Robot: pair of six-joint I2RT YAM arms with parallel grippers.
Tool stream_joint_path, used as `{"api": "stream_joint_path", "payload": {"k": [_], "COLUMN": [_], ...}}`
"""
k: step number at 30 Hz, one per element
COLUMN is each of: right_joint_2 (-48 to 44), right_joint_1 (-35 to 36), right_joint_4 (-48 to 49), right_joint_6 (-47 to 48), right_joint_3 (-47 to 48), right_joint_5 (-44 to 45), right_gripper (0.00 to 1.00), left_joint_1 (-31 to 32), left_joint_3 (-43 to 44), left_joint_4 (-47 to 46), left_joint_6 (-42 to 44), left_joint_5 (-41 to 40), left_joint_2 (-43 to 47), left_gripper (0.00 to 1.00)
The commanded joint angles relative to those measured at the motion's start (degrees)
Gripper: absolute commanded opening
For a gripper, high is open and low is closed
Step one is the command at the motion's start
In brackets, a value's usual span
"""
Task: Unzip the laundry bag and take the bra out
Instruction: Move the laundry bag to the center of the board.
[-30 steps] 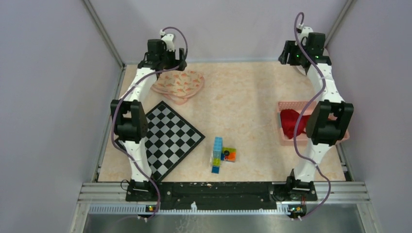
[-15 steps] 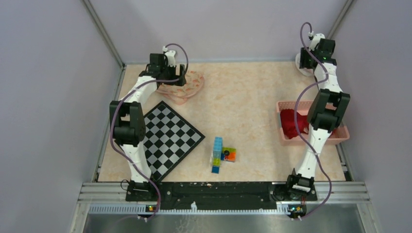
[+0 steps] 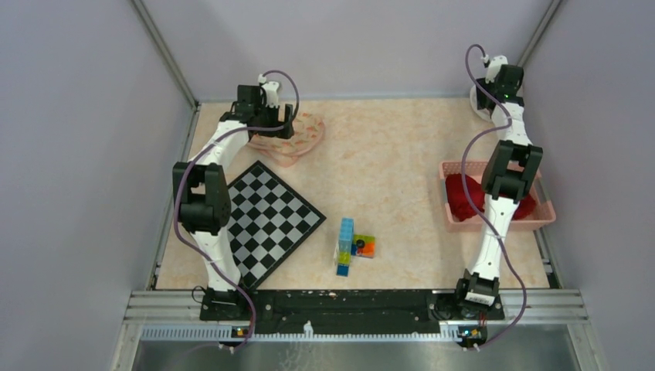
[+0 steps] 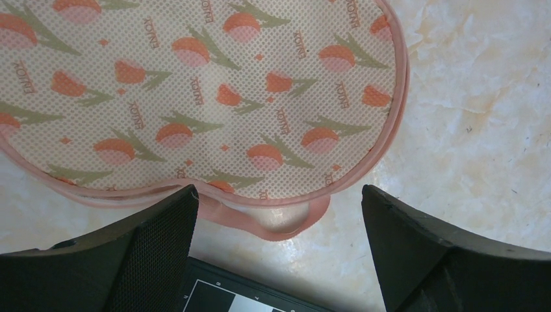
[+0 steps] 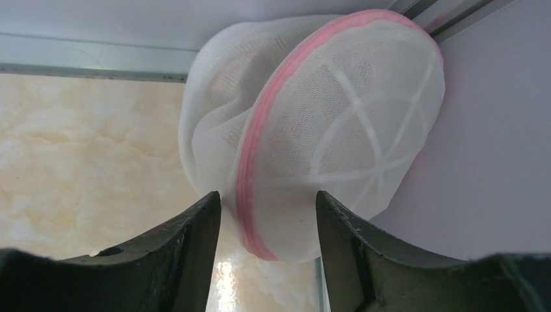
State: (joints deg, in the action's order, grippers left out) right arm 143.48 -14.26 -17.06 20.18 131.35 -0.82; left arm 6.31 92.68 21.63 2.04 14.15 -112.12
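Note:
The laundry bag (image 5: 338, 130) is a round white mesh dome with a pink zipper (image 5: 256, 162) around its rim. It leans in the far right corner (image 3: 479, 107) against the wall. My right gripper (image 5: 268, 198) is open, and its two fingers straddle the bag's lower edge and zipper with a little room on each side. The bra is hidden. My left gripper (image 4: 279, 195) stands wide open over the near edge of a flat tulip-print mesh pouch (image 4: 195, 97) with pink trim and a pink loop (image 4: 286, 229), holding nothing.
A chessboard (image 3: 270, 216) lies near the left arm, its corner (image 4: 247, 302) under the left fingers. Colourful toy blocks (image 3: 351, 243) sit near the middle of the table's front edge. A pink basket (image 3: 544, 220) with red cloth (image 3: 463, 197) stands at the right edge. Walls close in behind and beside the white bag.
The right arm has stretched out to the far right corner and brought its gripper up to the white bag. The left gripper shifted slightly nearer over the floral pouch.

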Motion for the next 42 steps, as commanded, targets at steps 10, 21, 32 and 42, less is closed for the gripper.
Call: {"api": "stream_joint_path", "payload": {"k": [10, 21, 32, 42], "right_joint_2": [-0.65, -10.41, -21.94, -30.67], "right_joint_1": [0.03, 1.08, 7.56, 15.77], "right_joint_4": [3.16, 2.2, 0.14, -0.71], "right_joint_6": [2.03, -2.06, -3.82, -10.75], "right_joint_3": [2.27, -4.32, -19.31, -33.05], "right_joint_5": [1.26, -10.99, -22.24, -29.19], "right_gripper": [0.03, 0.0, 0.0, 0.0], "left_joint_1": [-0.16, -0.15, -0.24, -0.23], "left_joint_3": [3.25, 3.17, 2.59, 1.45], "left_joint_4": [1.57, -0.02, 5.07, 5.67], "left_joint_6": [4.57, 3.51, 11.66, 11.42], "left_joint_5": [-0.92, 1.76, 20.31, 25.59], "left_joint_2": [5.15, 6.03, 7.92, 8.55], "left_gripper": [0.99, 0.99, 0.99, 0.99]}}
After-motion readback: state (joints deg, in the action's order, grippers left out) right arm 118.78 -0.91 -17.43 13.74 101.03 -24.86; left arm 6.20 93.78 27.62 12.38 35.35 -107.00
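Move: The mesh laundry bag stands in the far right corner, its middle about 6 cm ahead of the right hand, 3 cm to its right and 4 cm lower; its near pink zip edge lies just ahead of the open fingers. The pink basket with the red bra is some 35 cm back and 5 cm right, the patterned bag roughly 85 cm left and 10 cm back. From the left hand the mesh bag lies about 84 cm right and 16 cm ahead. The right fingers shut on the mesh laundry bag's pink zip edge while the hand all but stands still, then lift it some 5 cm and carry it quickly left, about 24 cm, drawing back 9 cm and sinking slightly, the wrist turning some 30 degrees counter-clockwise. Empty and open, the left hand rises about 5 cm over the patterned bag, then shifts right and back and turns clockwise. ##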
